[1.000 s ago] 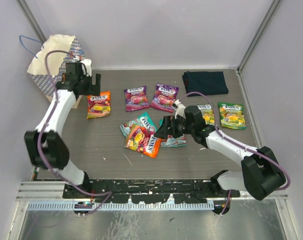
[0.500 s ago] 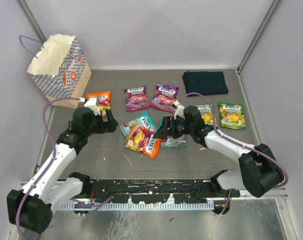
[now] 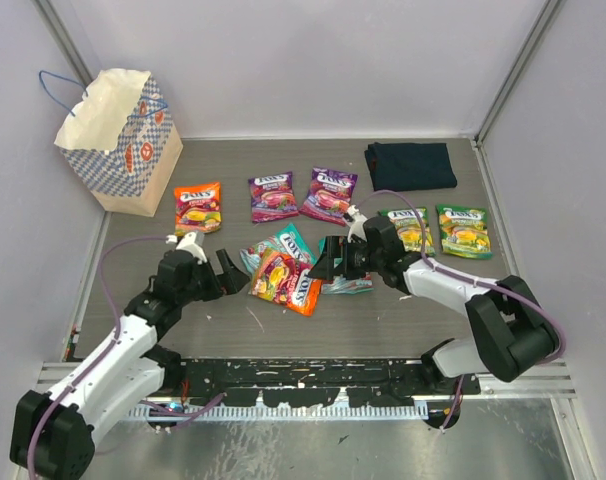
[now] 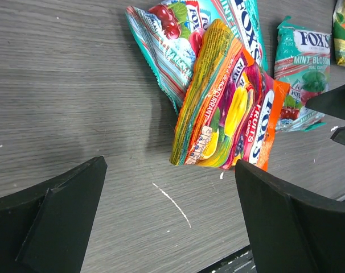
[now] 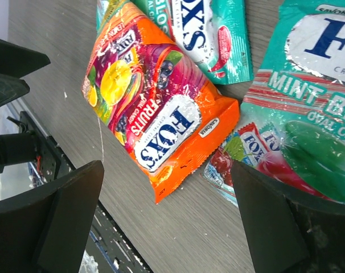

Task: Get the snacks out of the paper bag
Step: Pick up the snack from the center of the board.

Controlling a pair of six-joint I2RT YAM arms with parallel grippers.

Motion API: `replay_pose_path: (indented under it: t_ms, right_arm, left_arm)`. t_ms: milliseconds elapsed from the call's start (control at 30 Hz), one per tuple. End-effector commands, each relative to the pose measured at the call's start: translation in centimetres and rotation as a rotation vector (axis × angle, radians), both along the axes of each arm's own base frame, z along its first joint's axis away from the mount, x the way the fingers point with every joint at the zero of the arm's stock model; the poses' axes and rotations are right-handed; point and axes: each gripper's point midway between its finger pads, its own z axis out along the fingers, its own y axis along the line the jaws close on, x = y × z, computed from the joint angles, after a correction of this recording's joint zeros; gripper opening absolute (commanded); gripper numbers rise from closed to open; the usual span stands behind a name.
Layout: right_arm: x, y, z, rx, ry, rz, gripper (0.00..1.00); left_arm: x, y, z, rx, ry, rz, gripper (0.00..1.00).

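Note:
Several snacks lie flat on the table outside the paper bag (image 3: 118, 140), which stands upright at the far left. An orange-red packet (image 3: 286, 281) (image 4: 229, 114) (image 5: 155, 108) rests on a teal packet (image 3: 283, 243) (image 4: 178, 40), with a mint teal packet (image 3: 348, 282) (image 5: 309, 114) beside it. My left gripper (image 3: 221, 275) (image 4: 169, 227) hovers open just left of this pile, with bare table between its fingers. My right gripper (image 3: 323, 262) (image 5: 167, 222) is open just right of the pile, holding nothing. The inside of the bag is hidden.
An orange packet (image 3: 198, 207), two purple packets (image 3: 272, 196) and two green packets (image 3: 463, 230) lie spread across the table. A dark navy folded cloth (image 3: 411, 163) lies at the back right. Walls close in both sides.
My left arm has swung away from the paper bag and come down to the near left of the central pile. The right gripper has come down slightly.

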Motion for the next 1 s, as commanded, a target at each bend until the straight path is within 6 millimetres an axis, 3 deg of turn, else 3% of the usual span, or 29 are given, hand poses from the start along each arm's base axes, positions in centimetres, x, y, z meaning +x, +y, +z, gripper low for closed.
replay_pose_path:
  t_ms: [0, 233, 533, 800, 867, 967]
  right_arm:
    - [1.5, -0.2, 0.0, -0.022, -0.034, -0.044, 1.0]
    - [2.2, -0.3, -1.2, -0.052, -0.018, -0.069, 0.98]
    - [2.9, 0.0, -3.1, -0.069, 0.03, -0.08, 0.83]
    - [2.6, -0.1, -3.8, -0.088, 0.053, -0.082, 0.53]
    - [2.4, -0.4, -4.2, -0.108, 0.058, -0.082, 0.5]
    - [1.6, -1.1, -5.3, -0.152, 0.076, -0.077, 0.47]
  left_arm:
    - [2.0, -1.6, 2.5, -0.083, -0.095, -0.008, 0.98]
    - [3.3, -3.3, 2.0, -0.106, -0.077, -0.056, 0.98]
    - [4.1, -4.7, -0.1, -0.101, -0.05, -0.071, 0.99]
    - [3.9, -6.2, -1.5, -0.085, -0.023, -0.115, 0.76]
    - [3.9, -6.4, -1.5, -0.081, -0.023, -0.121, 0.71]
    - [3.8, -6.7, -1.4, -0.077, -0.023, -0.137, 0.56]
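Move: The orange snack lying on top of the pile in the middle of the board is about 10 cm to the left hand's right, about level with it and some 7 cm below. From the right hand the same snack's middle lies about 8 cm left, 4 cm back and 6 cm lower. Under its far edge is a teal cherry snack, centred some 8 cm beyond the orange one; the teal mint snack is 6 cm to the right hand's right, level with it. To the right and down, about 5 cm each way and slightly forward at first, the left hand comes in over the orange snack's left end, its wide-open fingers closing by about a third late on. Meanwhile the right hand sinks some 4 cm, easing about 2 cm forward, to the snack's right end beside the mint snack, its fingers narrowing to half open; contact can't be made out. ##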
